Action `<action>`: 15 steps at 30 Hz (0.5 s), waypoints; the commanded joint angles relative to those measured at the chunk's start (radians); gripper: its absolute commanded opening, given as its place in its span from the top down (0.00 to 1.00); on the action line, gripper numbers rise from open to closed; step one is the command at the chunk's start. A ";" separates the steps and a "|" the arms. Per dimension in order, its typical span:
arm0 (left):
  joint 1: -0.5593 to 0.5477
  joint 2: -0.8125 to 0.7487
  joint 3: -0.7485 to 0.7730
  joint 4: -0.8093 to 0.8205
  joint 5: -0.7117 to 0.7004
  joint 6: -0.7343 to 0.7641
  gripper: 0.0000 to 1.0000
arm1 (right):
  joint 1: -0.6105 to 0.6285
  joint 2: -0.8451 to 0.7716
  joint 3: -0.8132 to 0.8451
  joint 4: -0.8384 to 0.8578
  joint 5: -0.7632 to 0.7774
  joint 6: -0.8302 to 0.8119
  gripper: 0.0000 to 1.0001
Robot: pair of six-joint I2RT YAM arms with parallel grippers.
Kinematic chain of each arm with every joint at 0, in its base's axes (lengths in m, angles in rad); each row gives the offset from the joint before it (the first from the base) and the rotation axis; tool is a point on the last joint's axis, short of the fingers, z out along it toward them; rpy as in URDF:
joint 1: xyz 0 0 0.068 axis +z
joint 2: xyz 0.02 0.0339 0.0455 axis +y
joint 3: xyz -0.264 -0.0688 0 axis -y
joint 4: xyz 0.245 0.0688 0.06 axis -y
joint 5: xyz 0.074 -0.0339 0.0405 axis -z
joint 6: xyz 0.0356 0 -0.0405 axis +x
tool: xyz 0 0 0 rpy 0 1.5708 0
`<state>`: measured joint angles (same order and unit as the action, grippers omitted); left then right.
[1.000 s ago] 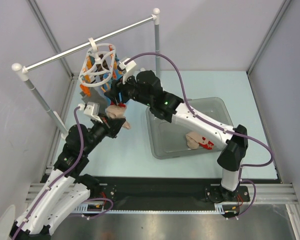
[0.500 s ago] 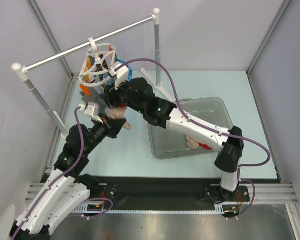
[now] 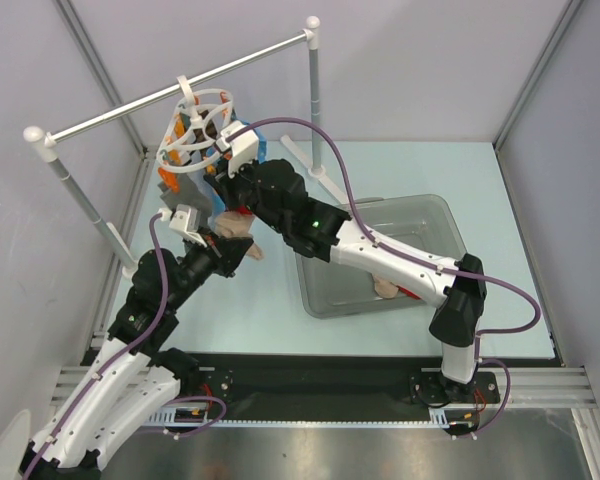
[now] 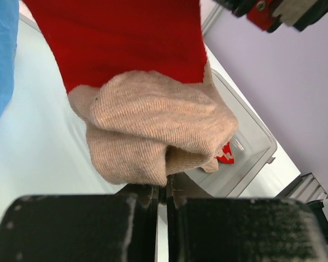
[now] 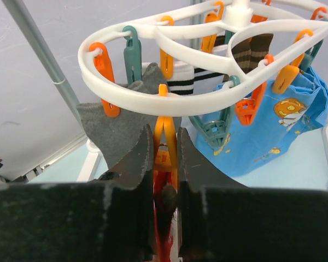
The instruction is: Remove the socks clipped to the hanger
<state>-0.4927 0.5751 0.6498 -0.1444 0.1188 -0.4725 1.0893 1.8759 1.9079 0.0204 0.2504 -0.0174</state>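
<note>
The white ring hanger [image 5: 169,101] hangs from the rail, with grey [image 5: 109,128], black-striped white [image 5: 180,76] and brown striped [image 5: 251,52] socks clipped to it. My right gripper [image 5: 164,135] is shut on an orange clip [image 5: 165,121] below the ring's near edge; a red sock hangs from that clip. My left gripper [image 4: 167,188] is shut on the beige toe [image 4: 147,131] of that red sock [image 4: 126,38], just below the hanger. In the top view both grippers, right [image 3: 225,188] and left [image 3: 230,245], meet under the hanger [image 3: 195,130].
A bright blue printed cloth [image 5: 279,125] hangs on the hanger's right side. A grey bin [image 3: 430,215] on the table to the right holds a beige and red sock [image 3: 388,283]. The long white rail [image 3: 130,110] stands on posts at the back.
My right gripper has moved left and up under the hanger and closed on the orange clip. The left gripper has kept its hold on the sock's toe.
</note>
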 commanded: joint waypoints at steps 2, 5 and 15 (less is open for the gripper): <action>-0.007 -0.014 -0.021 0.002 0.007 -0.034 1.00 | 0.003 -0.032 -0.007 0.070 0.015 0.002 1.00; -0.009 -0.034 -0.064 0.008 0.015 -0.075 1.00 | 0.003 -0.041 -0.021 0.076 0.006 0.007 1.00; -0.058 -0.060 -0.170 0.112 0.068 -0.245 1.00 | 0.000 -0.095 -0.068 0.006 -0.030 0.050 0.54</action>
<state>-0.5194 0.5037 0.4839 -0.1272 0.1539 -0.6388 1.0893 1.8622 1.8683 0.0322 0.2287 0.0132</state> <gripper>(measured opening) 0.027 0.425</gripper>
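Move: The right fingers already squeeze the orange clip, right at their tips; the grey sock hangs about 4 cm ahead and 7 cm left of them, the blue cloth roughly 10 cm ahead and 4 cm right, both slightly lower. The left hand already holds the beige-red sock; from it that clip is some 8 cm ahead, 7 cm left and 12 cm higher, and the bin about 8 cm ahead, 28 cm right and 26 cm below. The left hand, keeping its pinch, pulls the sock about 5 cm down from the clip while right fingers open. ##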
